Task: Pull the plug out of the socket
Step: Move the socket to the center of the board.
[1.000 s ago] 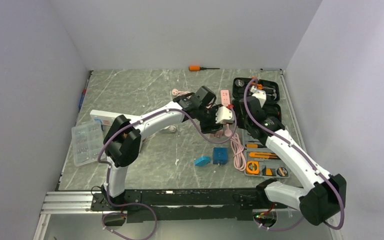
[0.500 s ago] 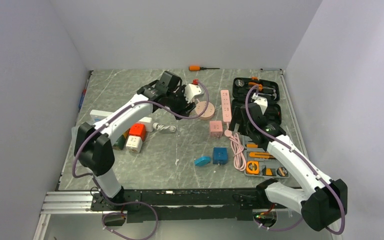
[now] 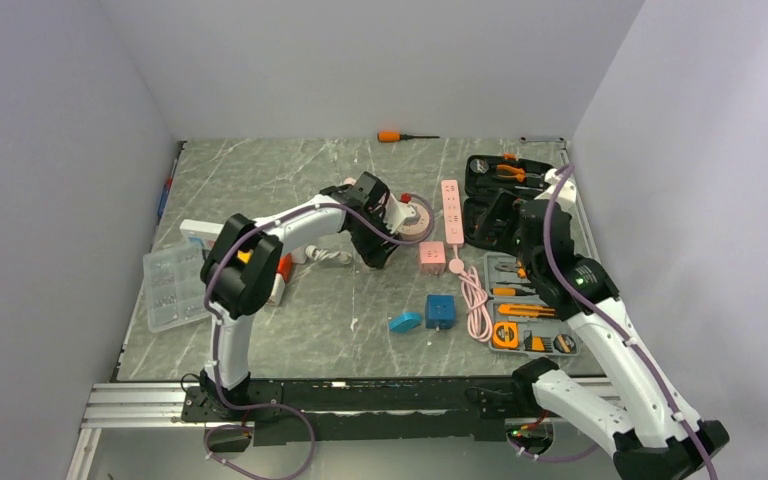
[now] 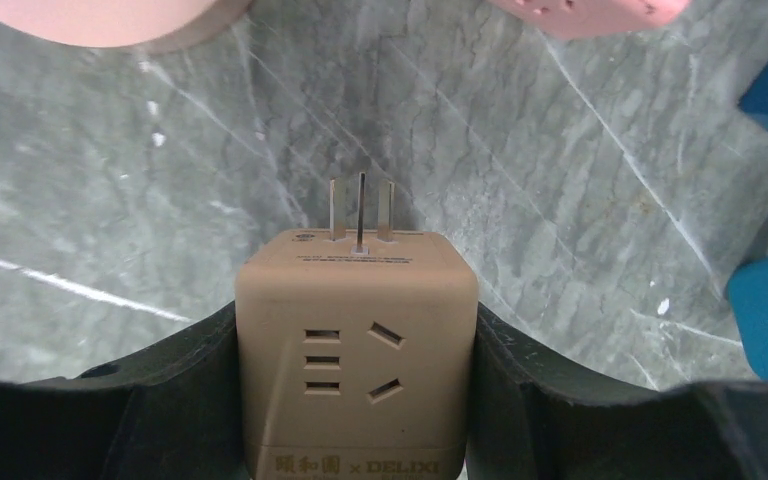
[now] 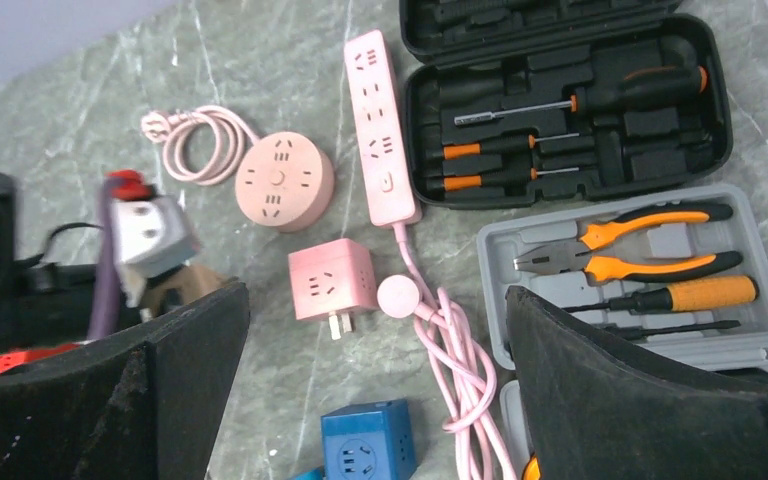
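Observation:
My left gripper point(image 3: 378, 248) is shut on the plug point(image 4: 357, 350), a tan cube adapter, with one black finger point(image 4: 175, 400) on each side. Its three prongs point(image 4: 360, 210) point out bare over the marble and sit in no socket. The round pink socket point(image 3: 415, 220) lies just behind it and the pink cube socket point(image 3: 432, 257) just to its right, both apart from the plug. My right gripper point(image 5: 375, 330) stands wide open and holds nothing. In the top view the right gripper point(image 3: 520, 222) hangs high near the tool case.
A pink power strip point(image 3: 451, 210) with coiled cord point(image 3: 477, 300), a blue cube point(image 3: 440, 310) and a light-blue plug point(image 3: 405, 321) lie mid-table. Open black tool case point(image 3: 510, 180) and grey tool tray point(image 3: 530, 310) at right. Clear box point(image 3: 173, 285) and red and white cubes point(image 3: 280, 270) at left.
The left gripper, still holding the plug, came down toward the table and moved left. The right gripper drew back and up toward the tool case.

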Robot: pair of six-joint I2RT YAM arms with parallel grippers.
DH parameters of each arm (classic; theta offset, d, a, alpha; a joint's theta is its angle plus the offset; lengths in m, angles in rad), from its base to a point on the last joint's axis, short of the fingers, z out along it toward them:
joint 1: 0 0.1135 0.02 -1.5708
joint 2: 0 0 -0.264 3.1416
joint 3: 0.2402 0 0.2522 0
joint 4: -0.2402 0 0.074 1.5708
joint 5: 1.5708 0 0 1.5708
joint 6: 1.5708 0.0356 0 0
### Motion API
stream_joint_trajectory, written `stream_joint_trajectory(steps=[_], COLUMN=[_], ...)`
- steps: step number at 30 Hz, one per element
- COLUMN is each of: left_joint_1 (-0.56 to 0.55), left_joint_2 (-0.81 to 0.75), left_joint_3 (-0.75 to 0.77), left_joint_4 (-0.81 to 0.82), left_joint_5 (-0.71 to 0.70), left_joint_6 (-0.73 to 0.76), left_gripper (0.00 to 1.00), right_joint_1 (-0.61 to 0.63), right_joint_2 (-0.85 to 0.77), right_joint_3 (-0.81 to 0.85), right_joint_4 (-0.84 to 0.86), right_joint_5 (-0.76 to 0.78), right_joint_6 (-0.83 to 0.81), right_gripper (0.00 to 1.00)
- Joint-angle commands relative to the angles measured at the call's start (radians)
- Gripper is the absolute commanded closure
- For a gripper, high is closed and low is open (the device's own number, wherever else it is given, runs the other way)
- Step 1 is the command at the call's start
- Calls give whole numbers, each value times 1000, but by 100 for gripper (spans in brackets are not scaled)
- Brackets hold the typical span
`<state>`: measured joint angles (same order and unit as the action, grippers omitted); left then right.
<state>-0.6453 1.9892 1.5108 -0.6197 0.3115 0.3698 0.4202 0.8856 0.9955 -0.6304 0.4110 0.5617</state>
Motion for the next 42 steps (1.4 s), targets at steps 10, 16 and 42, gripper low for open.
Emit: stream_joint_trajectory(steps=[10,16,42], left_joint_1=[-93,-93,1022], left_joint_2=[131,52,-484], left_joint_3=[59,95,7], left_joint_4=[39,-36,-559], left_joint_5=[4,56,521], left_joint_6=[-104,-116,117], left_gripper=[29,1,1], right_joint_1=[-3,-3,399], right_joint_2=[-33,-28,870], right_joint_3=[48,70,597], right_joint_4=[-48,-54,179], right_joint_5=[-5,8,-320], right_joint_6=[1,-23,-337], right_gripper=[0,0,0])
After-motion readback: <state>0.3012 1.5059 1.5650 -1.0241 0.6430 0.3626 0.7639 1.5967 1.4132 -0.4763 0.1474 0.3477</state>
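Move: The left hand already holds the beige plug cube; its bare set-down spot lies about 4 cm right, 2 back and 3 below. Around this hand, at table height, are the pink cube 12 cm right and level, the round pink socket 9 right, 8 ahead, and the white power strip 27 left, 3 ahead. From the open right hand, the strip lies roughly 46 left, 9 ahead and 23 below. Lower the left hand about 3 cm while easing it right and slightly back, set the beige cube down beside the pink one, open fully and let go; then lift clear and sweep left some 35 cm, high over the white strip, turning counter-clockwise. Late on, swing the open right hand about 23 cm left, a little forward and down, turning some 40 degrees counter-clockwise, towards the strip. ##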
